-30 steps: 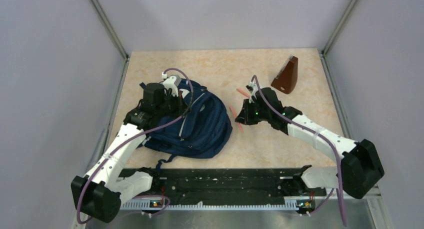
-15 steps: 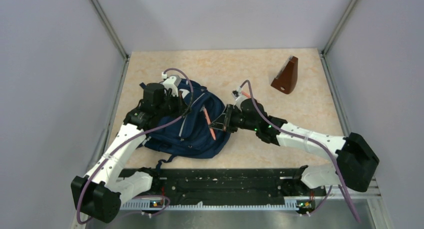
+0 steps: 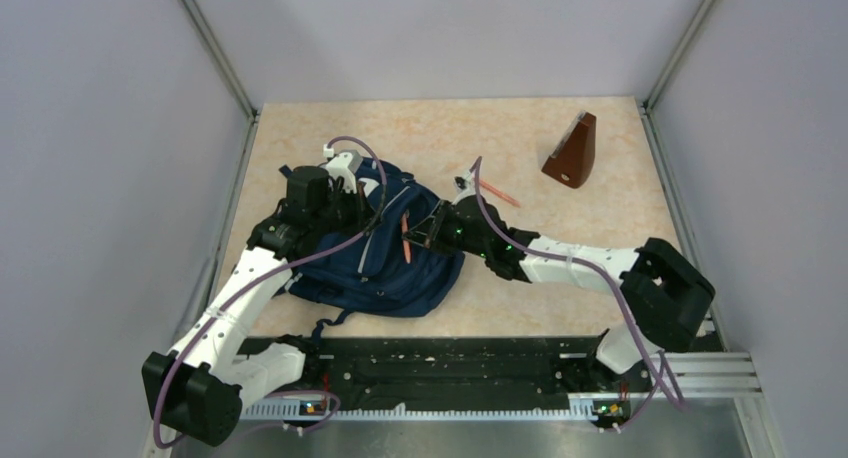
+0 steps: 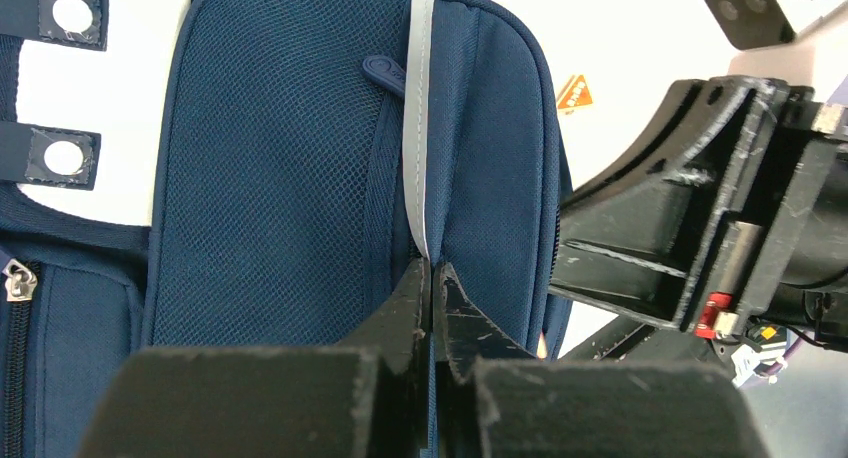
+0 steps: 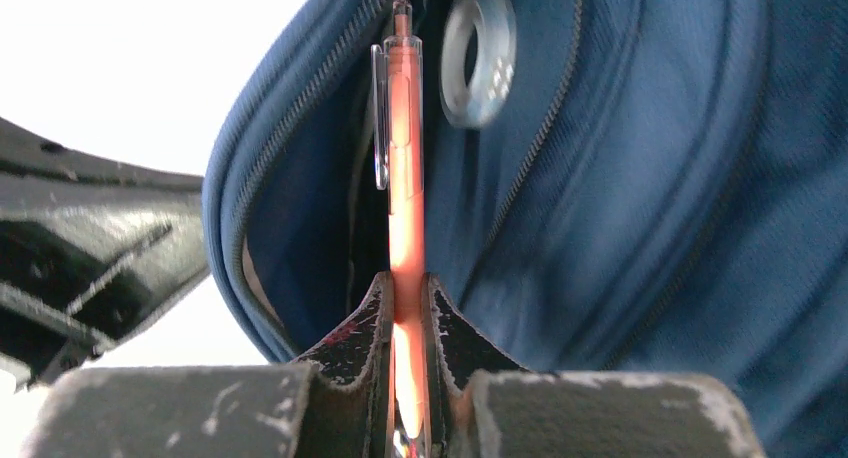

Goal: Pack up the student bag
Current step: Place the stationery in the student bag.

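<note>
The student bag point(image 3: 400, 268), navy with a grey stripe, lies at the left of the table. My left gripper point(image 3: 364, 202) is shut on a fold of its fabric by the grey stripe point(image 4: 420, 128), its tips point(image 4: 432, 278) pinching the cloth. An orange pen point(image 3: 405, 236) with a clear clip is clamped in my right gripper point(image 3: 424, 232), which is over the bag. In the right wrist view the pen point(image 5: 405, 158) points into the bag's open zipped mouth point(image 5: 300, 178), the gripper point(image 5: 407, 288) tight on its barrel.
A second orange pen point(image 3: 497, 191) lies on the table behind the right arm. A brown wedge-shaped object point(image 3: 572, 153) stands at the back right. A clear ring point(image 5: 478, 53) shows inside the bag. Grey walls close in three sides.
The right arm has swung left from the table to the bag, carrying the orange pen up to the opening. The left gripper has kept its hold in place.
</note>
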Action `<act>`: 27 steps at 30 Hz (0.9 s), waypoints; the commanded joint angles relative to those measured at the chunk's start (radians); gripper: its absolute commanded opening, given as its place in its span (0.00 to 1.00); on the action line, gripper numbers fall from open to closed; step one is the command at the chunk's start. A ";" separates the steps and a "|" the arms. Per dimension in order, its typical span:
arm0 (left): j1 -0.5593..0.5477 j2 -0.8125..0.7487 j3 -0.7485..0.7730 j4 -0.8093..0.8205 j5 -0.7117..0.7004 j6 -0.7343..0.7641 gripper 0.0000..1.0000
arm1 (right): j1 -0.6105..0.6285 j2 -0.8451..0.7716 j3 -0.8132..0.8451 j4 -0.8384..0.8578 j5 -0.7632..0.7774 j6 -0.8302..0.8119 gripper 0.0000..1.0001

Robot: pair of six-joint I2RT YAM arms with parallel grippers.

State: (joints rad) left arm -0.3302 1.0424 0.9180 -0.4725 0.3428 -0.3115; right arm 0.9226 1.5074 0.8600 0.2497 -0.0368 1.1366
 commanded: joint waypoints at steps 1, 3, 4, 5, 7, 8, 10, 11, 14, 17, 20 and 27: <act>-0.002 -0.034 0.004 0.078 0.025 0.000 0.00 | 0.027 0.088 0.091 0.129 0.092 0.030 0.00; -0.003 -0.035 0.003 0.078 0.025 -0.001 0.00 | 0.038 0.131 0.126 0.144 0.117 0.023 0.00; -0.003 -0.033 0.002 0.078 0.027 -0.001 0.00 | 0.043 0.155 0.148 0.142 0.130 0.013 0.00; -0.002 -0.033 0.003 0.078 0.029 -0.003 0.00 | 0.046 0.176 0.169 0.138 0.144 0.005 0.00; -0.003 -0.033 0.002 0.080 0.036 -0.005 0.00 | 0.049 0.218 0.205 0.135 0.163 -0.010 0.00; -0.002 -0.034 0.003 0.081 0.040 -0.006 0.00 | 0.050 0.236 0.219 0.139 0.175 -0.013 0.00; -0.002 -0.037 0.002 0.082 0.043 -0.006 0.00 | 0.054 0.267 0.238 0.155 0.185 -0.026 0.00; -0.003 -0.038 0.002 0.082 0.041 -0.006 0.00 | 0.057 0.283 0.251 0.153 0.191 -0.033 0.00; -0.002 -0.038 0.000 0.085 0.043 -0.006 0.00 | 0.066 0.335 0.295 0.151 0.186 -0.046 0.00; -0.002 -0.035 -0.001 0.085 0.042 -0.005 0.00 | 0.075 0.372 0.321 0.162 0.177 -0.048 0.03; -0.003 -0.038 -0.001 0.087 0.042 -0.005 0.00 | 0.078 0.367 0.303 0.193 0.185 -0.066 0.16; -0.003 -0.032 -0.001 0.087 0.048 -0.006 0.00 | 0.085 0.324 0.266 0.219 0.222 -0.140 0.45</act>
State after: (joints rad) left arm -0.3298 1.0424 0.9138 -0.4633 0.3462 -0.3115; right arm 0.9882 1.8694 1.1267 0.3771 0.1570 1.0657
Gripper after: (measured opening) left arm 0.011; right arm 0.398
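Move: In the right hand the orange pen is already pinched at the bag's edge; the inside of the open pocket it is going to lies about 6 cm ahead, 6 cm left and 5 cm lower. The tape roll in there sits some 7 cm ahead, 3 cm left and 4 cm below, and a second pen lies on the table about 11 cm ahead, 21 cm right and 16 cm down. From the left hand, the pocket inside is some 3 cm ahead, 1 cm right and 9 cm below. Reaching about 7 cm left and 5 cm forward while sinking some 3 cm, the right hand carries the pen under the raised flap into the pocket, its attitude almost unchanged. It then stops and opens its fingers partway, letting go of the pen beside the tape roll. The left hand stays put, still pinching the flap. ##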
